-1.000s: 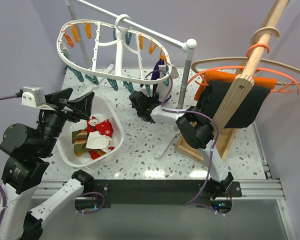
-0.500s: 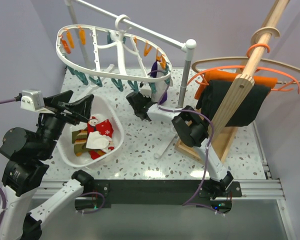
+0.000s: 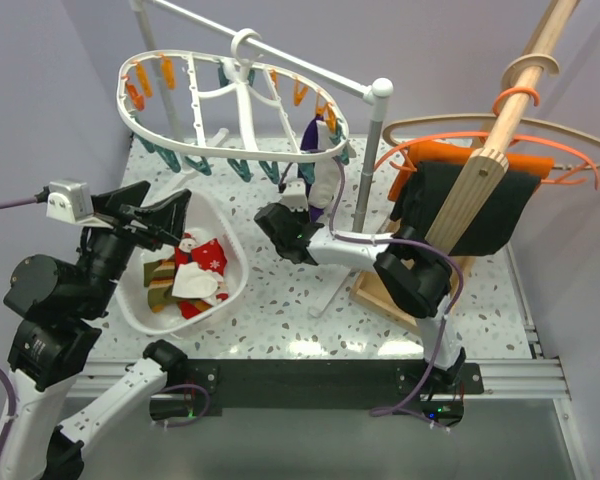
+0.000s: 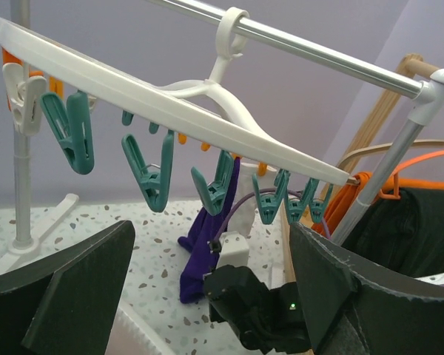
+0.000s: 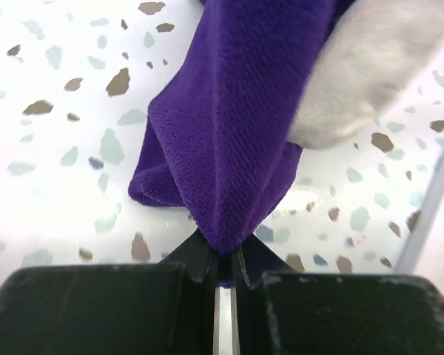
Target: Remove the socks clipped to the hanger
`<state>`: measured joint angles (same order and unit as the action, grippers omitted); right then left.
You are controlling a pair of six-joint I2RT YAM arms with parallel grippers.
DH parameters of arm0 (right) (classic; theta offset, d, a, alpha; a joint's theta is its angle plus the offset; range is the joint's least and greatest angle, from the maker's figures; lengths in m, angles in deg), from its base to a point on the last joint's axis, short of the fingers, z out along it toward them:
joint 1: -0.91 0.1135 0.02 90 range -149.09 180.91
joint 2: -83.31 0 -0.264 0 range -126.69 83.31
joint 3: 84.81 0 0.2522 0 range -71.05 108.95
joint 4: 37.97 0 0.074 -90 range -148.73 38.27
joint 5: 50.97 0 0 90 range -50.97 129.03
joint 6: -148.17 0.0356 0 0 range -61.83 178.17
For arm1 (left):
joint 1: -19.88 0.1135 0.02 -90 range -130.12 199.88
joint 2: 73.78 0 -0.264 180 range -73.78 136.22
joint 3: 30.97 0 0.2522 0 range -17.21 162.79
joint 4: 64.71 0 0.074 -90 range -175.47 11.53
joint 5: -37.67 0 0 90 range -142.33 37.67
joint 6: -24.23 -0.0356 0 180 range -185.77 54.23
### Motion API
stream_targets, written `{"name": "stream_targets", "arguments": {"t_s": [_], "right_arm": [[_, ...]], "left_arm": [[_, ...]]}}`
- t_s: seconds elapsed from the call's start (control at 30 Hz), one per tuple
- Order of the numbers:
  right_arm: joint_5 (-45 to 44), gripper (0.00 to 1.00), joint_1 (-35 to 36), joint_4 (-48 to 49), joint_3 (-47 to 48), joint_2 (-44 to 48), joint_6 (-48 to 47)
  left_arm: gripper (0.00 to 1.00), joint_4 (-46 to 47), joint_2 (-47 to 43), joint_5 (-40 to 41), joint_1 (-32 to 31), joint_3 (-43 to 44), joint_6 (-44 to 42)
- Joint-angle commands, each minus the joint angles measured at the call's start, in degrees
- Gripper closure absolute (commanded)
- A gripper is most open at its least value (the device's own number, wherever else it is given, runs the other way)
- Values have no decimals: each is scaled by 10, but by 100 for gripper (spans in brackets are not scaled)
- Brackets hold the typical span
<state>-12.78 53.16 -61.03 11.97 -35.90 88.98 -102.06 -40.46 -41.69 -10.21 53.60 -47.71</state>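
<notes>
The white oval hanger [image 3: 230, 100] hangs by its hook from a metal rail, with orange and teal clips along its rim [image 4: 170, 103]. A dark purple sock [image 5: 237, 126] and a white sock [image 5: 377, 66] hang from clips at its right end [image 3: 310, 135]. My right gripper [image 5: 222, 259] is shut on the purple sock's lower end, low over the table [image 3: 280, 225]. My left gripper [image 3: 165, 215] stands open over the basket, nothing between its fingers [image 4: 211, 237]. Red Christmas socks [image 3: 205, 255], striped ones [image 3: 162, 275] and a white one [image 3: 195, 285] lie in the basket.
The white basket [image 3: 230, 240] stands at the left of the speckled table. The rail's upright post [image 3: 365, 170] rises just right of the hanging socks. A wooden stand with black and orange cloths [image 3: 470, 200] and thin curved hangers [image 3: 540, 140] fills the right side.
My right gripper has shut on the purple sock and drawn it slightly toward the near side. The hanger has swung and tilted on its rail. The left arm has barely moved.
</notes>
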Motion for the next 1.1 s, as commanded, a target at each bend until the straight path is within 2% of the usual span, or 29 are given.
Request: {"name": "stream_targets", "arguments": {"t_s": [0.0,0.23,0.37,0.5,0.63,0.7,0.87,1.07], "right_arm": [[-58,100,20,17,-36,64,-25],[-60,100,36,-8,-99,134,-7],[-44,100,45,4,-127,167,-28],[-31,100,64,1,-140,194,-47],[-34,100,76,-14,-162,228,-48],[-32,100,80,-18,-170,241,-38],[-37,100,93,-23,-197,273,-23],[-51,100,119,-36,-209,307,-21]], "left_arm": [[10,26,-7,-10,-2,-6,8],[10,42,-5,-40,-2,2,14],[10,40,34,-128,-1,26,14],[10,21,42,-128,-2,56,14],[10,55,24,-138,-1,52,26],[10,58,29,-135,-2,53,32],[8,62,67,-62,-2,56,43],[8,82,121,-14,-2,66,26]]}}
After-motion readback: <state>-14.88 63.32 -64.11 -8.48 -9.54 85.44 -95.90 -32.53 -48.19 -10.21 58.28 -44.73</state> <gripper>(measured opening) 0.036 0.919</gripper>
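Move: The orange clip holding the purple sock is about 28 cm ahead and 22 cm right of the left hand, slightly below it. The hanger's nearest teal clips are some 10 cm ahead, 9 cm right, roughly level. From the right hand, already pinching the sock's toe, that orange clip is about 8 cm ahead, 2 cm right and 32 cm up; the white basket is 26 cm left, 16 cm back, slightly lower. Right hand, still gripping the purple sock, draws back about 10 cm and up; left edges right and up. ##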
